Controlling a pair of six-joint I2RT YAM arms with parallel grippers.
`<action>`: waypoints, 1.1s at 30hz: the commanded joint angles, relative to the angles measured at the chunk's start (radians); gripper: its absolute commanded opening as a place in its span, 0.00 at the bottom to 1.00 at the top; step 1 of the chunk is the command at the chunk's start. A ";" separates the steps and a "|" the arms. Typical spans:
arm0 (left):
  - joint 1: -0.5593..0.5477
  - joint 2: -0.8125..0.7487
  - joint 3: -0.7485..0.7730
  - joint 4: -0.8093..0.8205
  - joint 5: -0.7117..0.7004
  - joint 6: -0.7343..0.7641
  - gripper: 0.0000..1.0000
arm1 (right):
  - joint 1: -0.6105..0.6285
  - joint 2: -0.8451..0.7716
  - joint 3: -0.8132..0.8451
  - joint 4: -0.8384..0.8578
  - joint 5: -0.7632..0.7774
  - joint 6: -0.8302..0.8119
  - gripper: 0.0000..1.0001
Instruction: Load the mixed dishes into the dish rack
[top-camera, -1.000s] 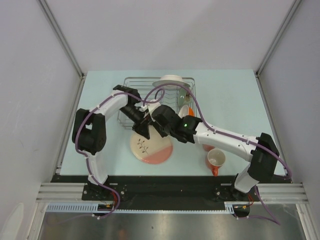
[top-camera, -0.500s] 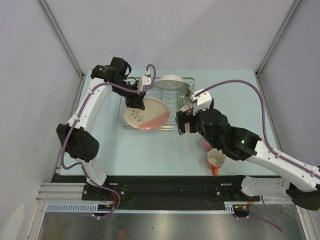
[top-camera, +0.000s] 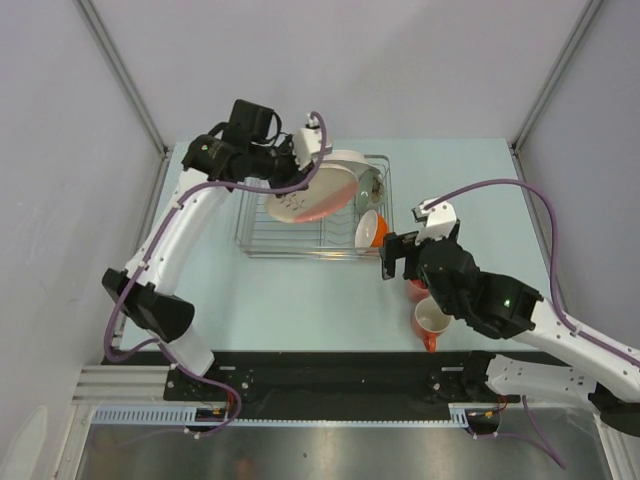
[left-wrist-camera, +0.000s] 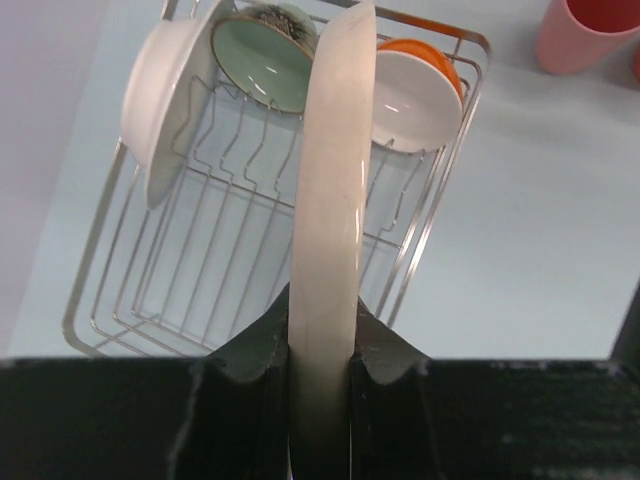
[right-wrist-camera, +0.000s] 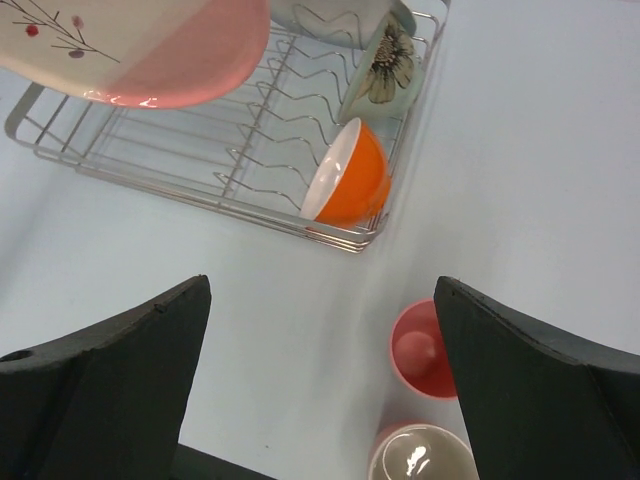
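My left gripper (left-wrist-camera: 320, 340) is shut on the rim of the cream plate with the salmon segment (left-wrist-camera: 330, 200), which is seen edge-on. In the top view this plate (top-camera: 308, 197) hangs tilted over the dish rack (top-camera: 250, 250), held by the left gripper (top-camera: 296, 172). In the rack stand a white bowl (top-camera: 345, 160), a green floral cup (top-camera: 371, 186) and an orange bowl (top-camera: 370, 228). My right gripper (top-camera: 395, 255) is open and holds nothing. It hovers right of the rack, above the table. Below it stand the pink cup (right-wrist-camera: 420, 350) and the orange mug (right-wrist-camera: 420, 455).
The wire rack (right-wrist-camera: 60, 150) has free prongs along its left and middle part. The pink cup (top-camera: 413, 291) and the orange mug (top-camera: 432, 320) stand close together on the pale blue table (top-camera: 300, 300), near the right arm. Grey walls enclose the table.
The right gripper let go of the cream plate, opened and drew back to the right. The left arm lifted the plate from the table to above the rack and tipped it up.
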 joint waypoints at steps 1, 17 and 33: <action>-0.097 -0.041 0.004 0.240 -0.168 0.044 0.00 | -0.019 -0.049 -0.033 -0.012 0.078 0.072 1.00; -0.197 0.065 -0.030 0.340 -0.283 0.354 0.00 | -0.259 -0.190 -0.184 -0.019 -0.091 0.198 1.00; -0.197 0.148 -0.139 0.440 -0.268 0.319 0.00 | -0.300 -0.190 -0.207 -0.026 -0.139 0.225 1.00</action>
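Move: The left hand holds the pink-and-cream plate. Its place in the rack lies about 6 cm ahead, 9 cm to the right and 24 cm below. From that hand the orange bowl is level and 15 cm right, the green bowl 10 cm ahead and 14 cm right, the standing white plate 15 cm ahead and 8 cm right. From the empty right hand the red cup lies 2 cm back, 7 cm right and 25 cm lower; the mug is some 7 cm nearer the base and 3 cm right of that cup. Still pinching the plate by its rim, the left hand carries it right, then forward, then mostly down, nearly 10 cm in all, towards the gap in front of the white plate, rolling the wrist some 25 degrees to bring the plate upright. Meanwhile the open right hand swings about 7 cm right and sinks over 5 cm towards the red cup, turning clockwise and tipping down slightly. ##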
